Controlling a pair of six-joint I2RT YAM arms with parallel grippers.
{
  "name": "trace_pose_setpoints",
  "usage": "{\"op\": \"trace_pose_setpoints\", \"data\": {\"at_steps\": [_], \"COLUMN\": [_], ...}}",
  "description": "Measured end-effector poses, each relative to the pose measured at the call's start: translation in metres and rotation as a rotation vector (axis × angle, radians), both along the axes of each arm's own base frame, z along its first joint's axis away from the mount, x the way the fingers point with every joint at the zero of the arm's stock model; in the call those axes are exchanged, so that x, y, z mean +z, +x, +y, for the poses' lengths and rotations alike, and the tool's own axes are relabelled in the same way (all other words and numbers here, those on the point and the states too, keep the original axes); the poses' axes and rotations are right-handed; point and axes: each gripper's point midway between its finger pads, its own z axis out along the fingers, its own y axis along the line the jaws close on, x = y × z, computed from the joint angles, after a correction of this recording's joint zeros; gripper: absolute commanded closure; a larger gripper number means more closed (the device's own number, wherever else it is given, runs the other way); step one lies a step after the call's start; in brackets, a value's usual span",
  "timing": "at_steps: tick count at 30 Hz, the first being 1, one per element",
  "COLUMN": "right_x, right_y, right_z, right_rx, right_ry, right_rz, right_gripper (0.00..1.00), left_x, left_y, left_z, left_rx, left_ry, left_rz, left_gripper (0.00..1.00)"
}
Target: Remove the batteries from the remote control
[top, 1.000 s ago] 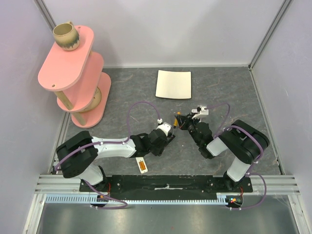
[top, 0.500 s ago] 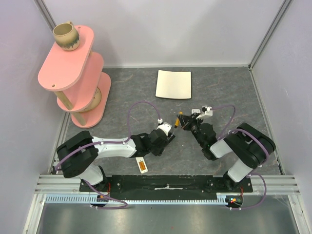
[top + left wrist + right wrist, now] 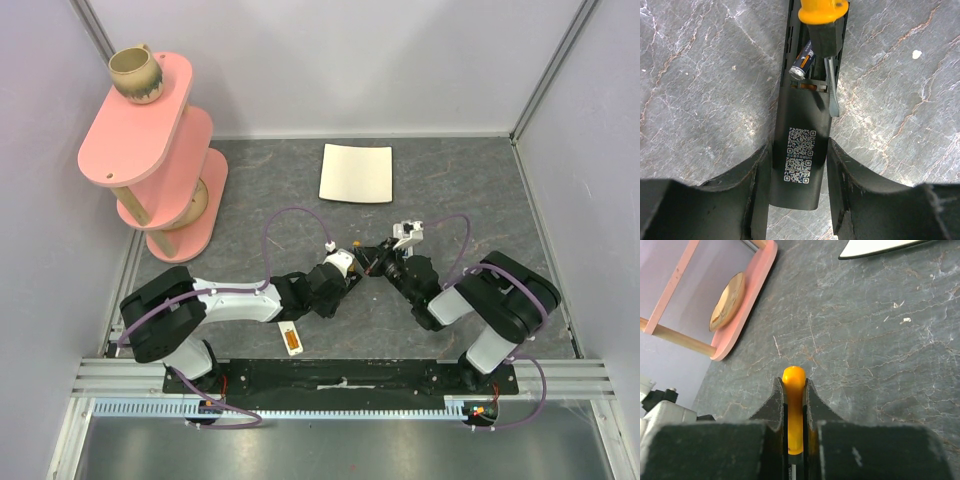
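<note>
The remote control [image 3: 800, 150] is a slim black bar with a white QR label, lying on the grey slab. My left gripper [image 3: 799, 151] is shut on its near end, one finger on each long side. Its battery bay at the far end is uncovered. One of the batteries [image 3: 802, 64], a dark cell with a silver cap, is tilted up out of the bay. An orange-handled screwdriver [image 3: 794, 405] is held in my shut right gripper [image 3: 794, 382], and its metal blade [image 3: 832, 92] hangs over the remote's right edge, its tip outside the bay. From above, both grippers [image 3: 348, 283] [image 3: 375, 260] meet mid-table.
A pink tiered shelf [image 3: 150, 150] with a mug [image 3: 135, 75] stands at the far left. A white sheet [image 3: 356, 172] lies at the back. A small white piece with an orange patch [image 3: 291, 338] rests near the black front rail [image 3: 400, 378].
My right gripper with the screwdriver has moved left and nearer, up to the remote held by the left gripper. The left arm has barely moved.
</note>
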Motion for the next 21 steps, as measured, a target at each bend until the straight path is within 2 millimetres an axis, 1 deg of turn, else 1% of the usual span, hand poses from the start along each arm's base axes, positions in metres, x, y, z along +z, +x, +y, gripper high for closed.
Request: {"op": "trace_pose_setpoints", "data": {"at_steps": [3, 7, 10, 16, 21], "right_x": [0.007, 0.027, 0.036, 0.036, 0.024], "right_y": [0.000, 0.002, 0.009, 0.032, 0.045], "right_z": [0.000, -0.002, -0.004, -0.006, -0.015], "right_rx": [0.000, -0.011, -0.036, -0.109, -0.170], "right_ry": [0.004, 0.014, -0.001, -0.096, -0.202], "right_rz": [-0.019, -0.072, -0.101, -0.103, -0.078], "right_gripper": [1.00, 1.00, 1.00, 1.00, 1.00], "left_x": [0.000, 0.000, 0.000, 0.000, 0.000], "left_y": [0.000, 0.000, 0.000, 0.000, 0.000], "left_z": [0.000, 0.000, 0.000, 0.000, 0.000], "left_rx": [0.000, 0.000, 0.000, 0.000, 0.000], "left_ry": [0.000, 0.000, 0.000, 0.001, 0.001], "left_rz": [0.000, 0.000, 0.000, 0.000, 0.000], "left_gripper": [0.98, 0.98, 0.98, 0.98, 0.98]}}
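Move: The right hand, gripping the yellow screwdriver, has the battery sticking up from the black remote control's open compartment about 6 cm back, 2 cm to its left and 9 cm below. From the same hand, a white remote lies some 2 cm ahead and 11 cm to the right, and the white pad about 18 cm straight ahead, both roughly 10 cm down. From the left hand, which holds the remote control, the battery is about 5 cm ahead and 5 cm right, nearly level. The right hand, fingers still shut on the screwdriver handle, lifts its tip away from the right-hand edge of the remote control beside the battery, going up almost 4 cm, then forward about 4.5 cm and slightly right, easing down over 1 cm at the end as the wrist turns clockwise and its left side dips, some 15 degrees in all. Meanwhile the left hand stays in place and keeps its pinch on the remote control's near end, while the screwdriver tip ends up over the far part of the open compartment. ##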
